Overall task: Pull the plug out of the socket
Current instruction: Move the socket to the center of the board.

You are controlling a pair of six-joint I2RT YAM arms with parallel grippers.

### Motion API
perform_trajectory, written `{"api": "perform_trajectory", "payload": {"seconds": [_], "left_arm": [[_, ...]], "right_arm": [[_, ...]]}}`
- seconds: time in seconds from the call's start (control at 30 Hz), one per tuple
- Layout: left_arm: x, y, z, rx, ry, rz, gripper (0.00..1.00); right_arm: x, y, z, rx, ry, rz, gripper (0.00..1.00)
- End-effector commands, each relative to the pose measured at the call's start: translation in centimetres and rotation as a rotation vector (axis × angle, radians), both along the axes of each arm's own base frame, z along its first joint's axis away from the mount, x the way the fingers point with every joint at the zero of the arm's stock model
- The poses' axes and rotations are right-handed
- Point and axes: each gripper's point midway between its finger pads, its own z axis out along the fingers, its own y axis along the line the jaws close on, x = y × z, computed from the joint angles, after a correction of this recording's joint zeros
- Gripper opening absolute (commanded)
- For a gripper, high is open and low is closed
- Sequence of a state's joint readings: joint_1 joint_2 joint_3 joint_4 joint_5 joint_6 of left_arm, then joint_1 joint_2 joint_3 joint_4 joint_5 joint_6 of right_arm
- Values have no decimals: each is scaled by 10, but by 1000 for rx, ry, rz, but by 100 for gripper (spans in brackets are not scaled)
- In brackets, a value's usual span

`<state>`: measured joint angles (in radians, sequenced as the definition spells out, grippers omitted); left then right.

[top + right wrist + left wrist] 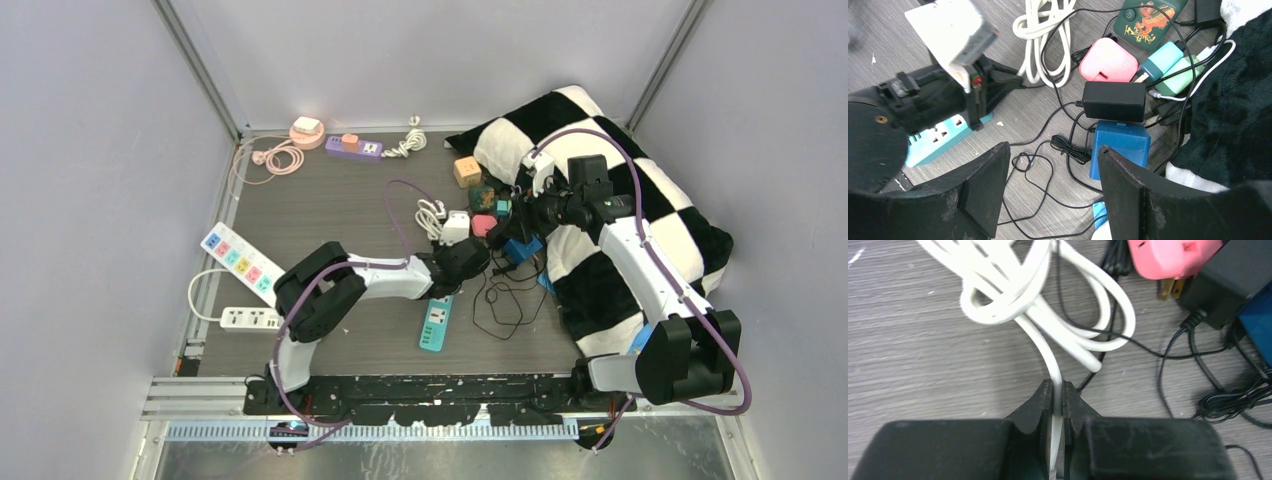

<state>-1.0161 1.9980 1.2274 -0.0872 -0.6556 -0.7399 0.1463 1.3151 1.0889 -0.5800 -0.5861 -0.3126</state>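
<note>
A teal socket strip (436,322) lies on the grey table; in the right wrist view its near end (933,140) shows under the left arm. My left gripper (1058,385) is shut on a white cable (1048,352) just above that strip. The cable runs up to a coiled white bundle (1048,285). The plug itself is hidden beneath the jaws. In the top view the left gripper (470,258) sits over the strip's far end. My right gripper (1053,150) hangs open above loose black wires, holding nothing, beside a blue box (1120,145).
A pink adapter (1108,60), a black adapter (1114,101) and tangled thin black wires (1048,175) crowd the right of the left gripper. A checkered pillow (620,200) fills the right side. White strips (240,260) lie at the left, a purple one (353,148) at the back.
</note>
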Motion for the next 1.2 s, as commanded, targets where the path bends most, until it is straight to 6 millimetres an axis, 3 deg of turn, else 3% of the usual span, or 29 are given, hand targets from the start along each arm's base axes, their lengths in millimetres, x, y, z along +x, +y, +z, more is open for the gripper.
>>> {"api": "perform_trajectory", "payload": {"seconds": [0.0,0.13,0.6,0.97,1.17], "left_arm": [[13,15,56,-74,-143,43,2],[12,23,75,-143,-167,44,1],[20,78,105,-196,-224,121,1],[46,150,131,-193,-292,290,0],[64,204,141,-182,-335,449,0]], "right_arm": [[7,1,22,12,-65,11,70],[7,1,23,13,-65,11,70],[7,1,22,13,-64,13,70],[6,2,23,14,-64,17,70],[6,1,23,14,-67,15,70]]}}
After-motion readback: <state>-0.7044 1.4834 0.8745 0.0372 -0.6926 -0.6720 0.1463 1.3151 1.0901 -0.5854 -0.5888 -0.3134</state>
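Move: The left hand already pinches the white cord just ahead of the socket, whose middle lies about 13 cm behind this hand and 1 cm left, some 2 cm lower. The board's centre is level with the hand, roughly 8 cm to its left; the white cord bundle is 6 cm ahead and 4 cm left, the pink plug 6 cm ahead and 9 cm right. From the right hand, the socket lies about 13 cm back, 17 cm left and 17 cm below. Keeping its pinch on the white cord near the socket's end, the left hand lifts, then sweeps mainly left, still climbing and easing forward towards the end, carrying the socket away from the pink plug and adapters: some 17 cm left and 10 cm up in all. The wrist turns about 15 degrees counter-clockwise while the fingers tip up slightly. ##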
